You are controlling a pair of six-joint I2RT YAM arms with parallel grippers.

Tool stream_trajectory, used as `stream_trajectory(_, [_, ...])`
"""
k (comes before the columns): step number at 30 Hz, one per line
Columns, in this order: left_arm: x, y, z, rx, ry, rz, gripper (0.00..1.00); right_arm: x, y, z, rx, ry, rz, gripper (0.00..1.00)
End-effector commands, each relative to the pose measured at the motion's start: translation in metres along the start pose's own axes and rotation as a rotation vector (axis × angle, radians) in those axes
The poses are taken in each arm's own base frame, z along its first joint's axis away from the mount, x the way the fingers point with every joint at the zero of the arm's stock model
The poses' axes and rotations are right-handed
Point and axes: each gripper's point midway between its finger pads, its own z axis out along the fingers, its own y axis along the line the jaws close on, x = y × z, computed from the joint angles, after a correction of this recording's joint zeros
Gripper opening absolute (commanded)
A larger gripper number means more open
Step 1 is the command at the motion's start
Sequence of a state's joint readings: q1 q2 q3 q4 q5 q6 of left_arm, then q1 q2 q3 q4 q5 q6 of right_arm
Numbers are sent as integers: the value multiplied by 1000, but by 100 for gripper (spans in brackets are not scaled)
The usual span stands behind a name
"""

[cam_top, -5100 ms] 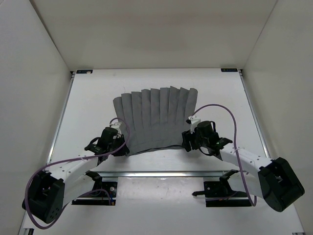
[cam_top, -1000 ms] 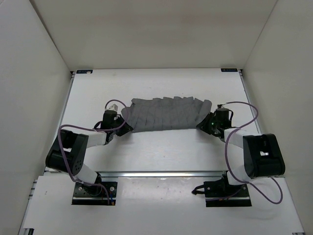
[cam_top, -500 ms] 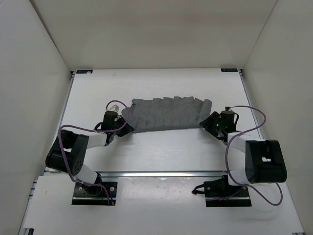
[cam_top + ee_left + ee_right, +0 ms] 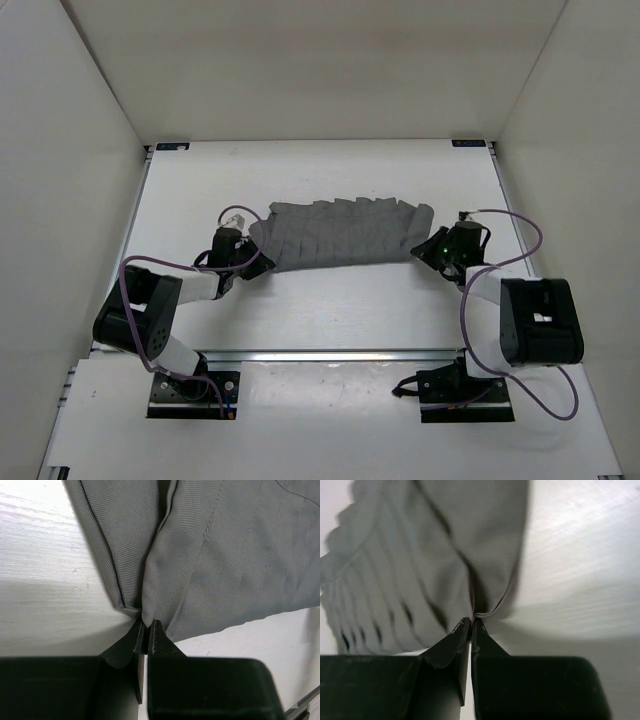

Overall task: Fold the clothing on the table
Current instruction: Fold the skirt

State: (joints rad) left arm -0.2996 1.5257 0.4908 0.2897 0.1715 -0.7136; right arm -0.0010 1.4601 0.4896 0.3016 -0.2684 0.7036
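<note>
The grey pleated clothing point(image 4: 340, 235) lies as a wide band across the middle of the white table point(image 4: 330, 310). My left gripper point(image 4: 258, 262) sits low at its near left corner. In the left wrist view the left gripper point(image 4: 148, 622) is shut on a pinched fold of the clothing point(image 4: 225, 555). My right gripper point(image 4: 428, 246) is at the right corner. In the right wrist view the right gripper point(image 4: 471, 620) has its jaws together, with the hem of the clothing point(image 4: 420, 555) drawn into the tips.
White walls enclose the table on the left, back and right. A metal rail point(image 4: 330, 353) runs along the near edge by the arm bases. Purple cables point(image 4: 505, 235) loop above both arms. Bare table point(image 4: 580, 555) shows right of the cloth.
The clothing was folded away from me into a narrower band. In the last second the right gripper moved slightly to the right at the corner and shut. The left gripper stayed put.
</note>
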Motion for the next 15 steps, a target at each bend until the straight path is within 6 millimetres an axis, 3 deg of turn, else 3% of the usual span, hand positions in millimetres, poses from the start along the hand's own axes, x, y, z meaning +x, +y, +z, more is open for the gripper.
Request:
stream_trajectory(1, [24,11,-5,-43,65,31,0,-48,86,-22,-260,-147,-207,0])
stream_trajectory(3, [25,13,-6,-45,56,24,0,-56,136,-32,-367,-145,-325,0])
stream_trajectory(4, [25,11,-8,-35,53,13,0,-49,148,-31,-411,-112,-354,0])
stream_trajectory(6, [26,13,-9,-45,38,13,0,-44,198,-36,-535,-82,-438,0])
stream_trajectory(7, [24,11,-9,-39,31,14,0,-35,206,-31,-569,-38,-462,0])
stream_trajectory(9, [26,15,-9,-49,34,8,0,-13,256,-29,-685,36,-543,0])
stream_trajectory(10, [25,13,-9,-44,37,15,0,13,263,-18,-709,106,-586,0])
stream_trajectory(12, [26,17,-9,-56,36,5,0,43,293,-5,-765,186,-652,0])
stream_trajectory(13, [28,18,-10,-56,36,4,0,57,313,-10,-807,211,-688,0])
stream_trajectory(14, [30,15,-10,-45,42,17,0,71,310,0,-806,259,-690,0])
stream_trajectory(15, [26,16,-10,-47,26,12,0,89,319,1,-831,309,-706,0])
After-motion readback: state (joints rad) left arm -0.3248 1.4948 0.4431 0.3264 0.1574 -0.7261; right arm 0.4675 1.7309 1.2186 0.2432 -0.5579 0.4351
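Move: The right hand already pinches the near right corner of the skirt; the skirt's left end, where it is heading, lies about 36 cm to its left, 4 cm farther out and some 3 cm below. The skirt's middle is about 18 cm left and 5 cm ahead, its far right corner 10 cm ahead and 3 cm right. From the left hand, still pinching the near left corner, that end lies 6 cm ahead and 2 cm left, 1 cm below. The right hand sweeps its pinched corner about 25 cm left and 18 cm up, towards the skirt's left end. ##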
